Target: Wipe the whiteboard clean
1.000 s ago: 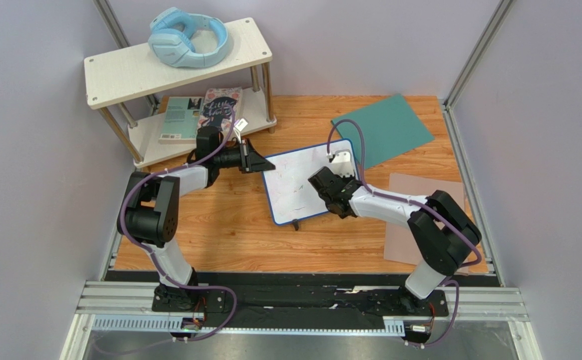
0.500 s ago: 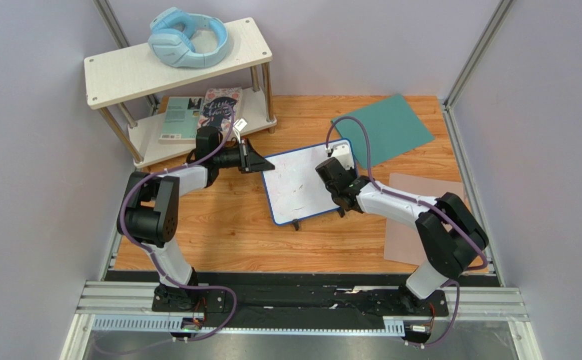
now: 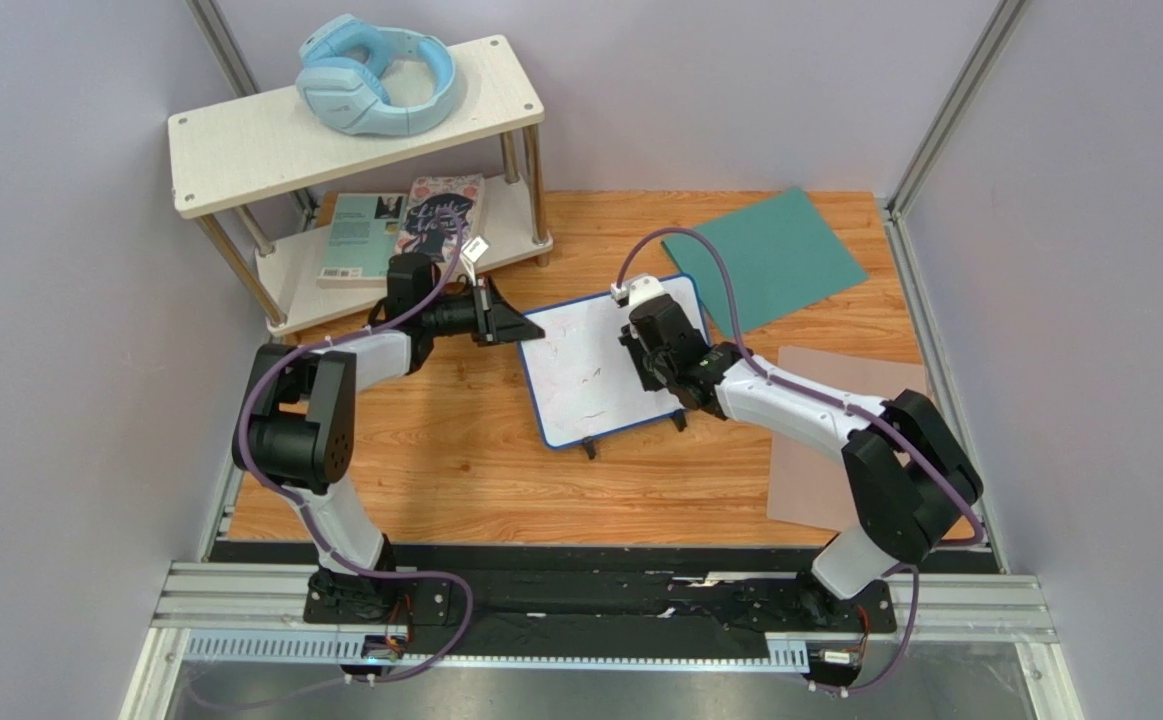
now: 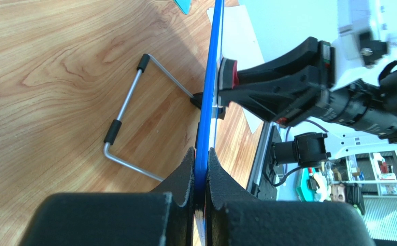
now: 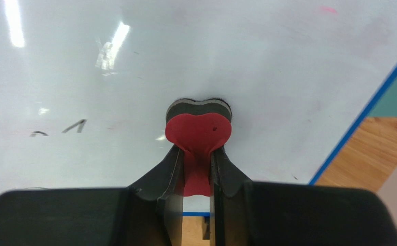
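Note:
The whiteboard point(image 3: 584, 387), white with a thin blue frame, stands tilted on a wire stand point(image 4: 128, 119) in the middle of the wooden table. My left gripper point(image 3: 518, 324) is shut on its left edge; in the left wrist view its jaws point(image 4: 201, 160) pinch the blue frame point(image 4: 211, 72). My right gripper point(image 3: 647, 348) is shut on a red heart-shaped eraser point(image 5: 198, 130), which presses flat against the board's face point(image 5: 185, 51) near its middle. A few faint dark marks point(image 5: 74, 125) lie left of the eraser.
A two-level white shelf point(image 3: 234, 147) stands at the back left, with blue headphones point(image 3: 377, 75) on top and books point(image 3: 392, 225) below. A teal sheet point(image 3: 768, 255) and a pinkish-brown mat point(image 3: 801, 473) lie to the right of the board.
My right gripper has slid the eraser across the board to the left and slightly toward its far edge. The left gripper and the board have stayed put.

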{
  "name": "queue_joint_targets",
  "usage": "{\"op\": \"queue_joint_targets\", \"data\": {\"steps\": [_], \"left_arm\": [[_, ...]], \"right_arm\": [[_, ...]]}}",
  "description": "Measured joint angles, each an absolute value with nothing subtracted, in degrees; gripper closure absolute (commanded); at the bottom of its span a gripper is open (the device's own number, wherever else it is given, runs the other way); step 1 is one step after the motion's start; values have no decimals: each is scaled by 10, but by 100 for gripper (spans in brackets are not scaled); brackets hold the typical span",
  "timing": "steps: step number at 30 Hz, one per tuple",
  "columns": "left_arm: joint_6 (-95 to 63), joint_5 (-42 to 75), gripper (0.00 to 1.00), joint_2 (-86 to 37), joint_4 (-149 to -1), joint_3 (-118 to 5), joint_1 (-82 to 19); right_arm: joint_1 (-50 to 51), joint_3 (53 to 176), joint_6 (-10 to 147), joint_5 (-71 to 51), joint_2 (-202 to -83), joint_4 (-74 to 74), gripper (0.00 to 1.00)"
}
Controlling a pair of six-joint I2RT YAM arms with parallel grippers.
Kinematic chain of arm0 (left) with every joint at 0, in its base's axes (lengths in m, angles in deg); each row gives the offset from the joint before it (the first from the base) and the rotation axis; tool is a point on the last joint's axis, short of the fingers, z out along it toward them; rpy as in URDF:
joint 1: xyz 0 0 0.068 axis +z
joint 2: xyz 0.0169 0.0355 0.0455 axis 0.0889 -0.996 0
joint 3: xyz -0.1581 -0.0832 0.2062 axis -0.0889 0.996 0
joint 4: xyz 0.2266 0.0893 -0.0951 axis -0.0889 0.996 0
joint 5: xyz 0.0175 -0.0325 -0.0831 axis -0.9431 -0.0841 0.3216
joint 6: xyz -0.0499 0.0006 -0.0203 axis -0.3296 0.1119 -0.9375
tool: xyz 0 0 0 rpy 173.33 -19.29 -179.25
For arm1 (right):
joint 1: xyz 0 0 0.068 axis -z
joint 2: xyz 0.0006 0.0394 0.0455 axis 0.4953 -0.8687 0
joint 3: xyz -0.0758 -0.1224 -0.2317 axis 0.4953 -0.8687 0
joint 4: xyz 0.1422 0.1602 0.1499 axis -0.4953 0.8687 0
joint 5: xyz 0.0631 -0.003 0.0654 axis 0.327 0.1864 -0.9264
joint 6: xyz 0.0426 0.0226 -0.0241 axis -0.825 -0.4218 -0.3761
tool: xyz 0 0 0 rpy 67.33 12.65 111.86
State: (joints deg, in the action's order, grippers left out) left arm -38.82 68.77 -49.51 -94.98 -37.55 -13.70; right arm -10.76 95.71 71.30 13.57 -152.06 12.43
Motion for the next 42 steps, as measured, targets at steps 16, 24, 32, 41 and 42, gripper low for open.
{"op": "queue_joint_targets", "data": {"steps": [16,24,32,41,42], "left_arm": [[-377,686,100,-497,-949,-376,-134],[-370,686,100,-497,-953,-375,-134],[-370,687,100,-497,-953,-375,-137],[-366,690,100,-497,-949,-375,-137],[-366,690,100,-497,-950,-375,-137]], "right_arm": [[-230,1105,720,70,-1629,129,100],[-236,1128,696,101,-1643,151,100],[-249,1091,702,130,-1626,119,100],[-263,1013,700,153,-1596,62,100],[-264,1003,698,153,-1592,59,100]]}}
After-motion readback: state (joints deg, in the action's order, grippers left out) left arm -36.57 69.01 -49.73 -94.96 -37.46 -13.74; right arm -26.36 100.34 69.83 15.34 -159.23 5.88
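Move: The right hand, still gripping the red eraser on the whiteboard, has the short black marks on the board's left part about 7 cm to its left and 4 cm back, some 3 cm below. Measured from this hand, the left gripper's fingertips are about 13 cm left and 5 cm ahead, 4 cm up; the board's near left corner is 12 cm left, 11 cm back, 6 cm down. From the left hand those marks lie about 6 cm right, 9 cm back and 7 cm down. Keeping the eraser pad against the whiteboard, the right hand wipes quickly left by some 13 cm, drifting slightly back and turning about 15 degrees counter-clockwise, towards the board's left edge. After a brief pause it draws back and down about 2 cm each, easing right a little. The left fingers keep pinching the board's far left corner, nearly still. ##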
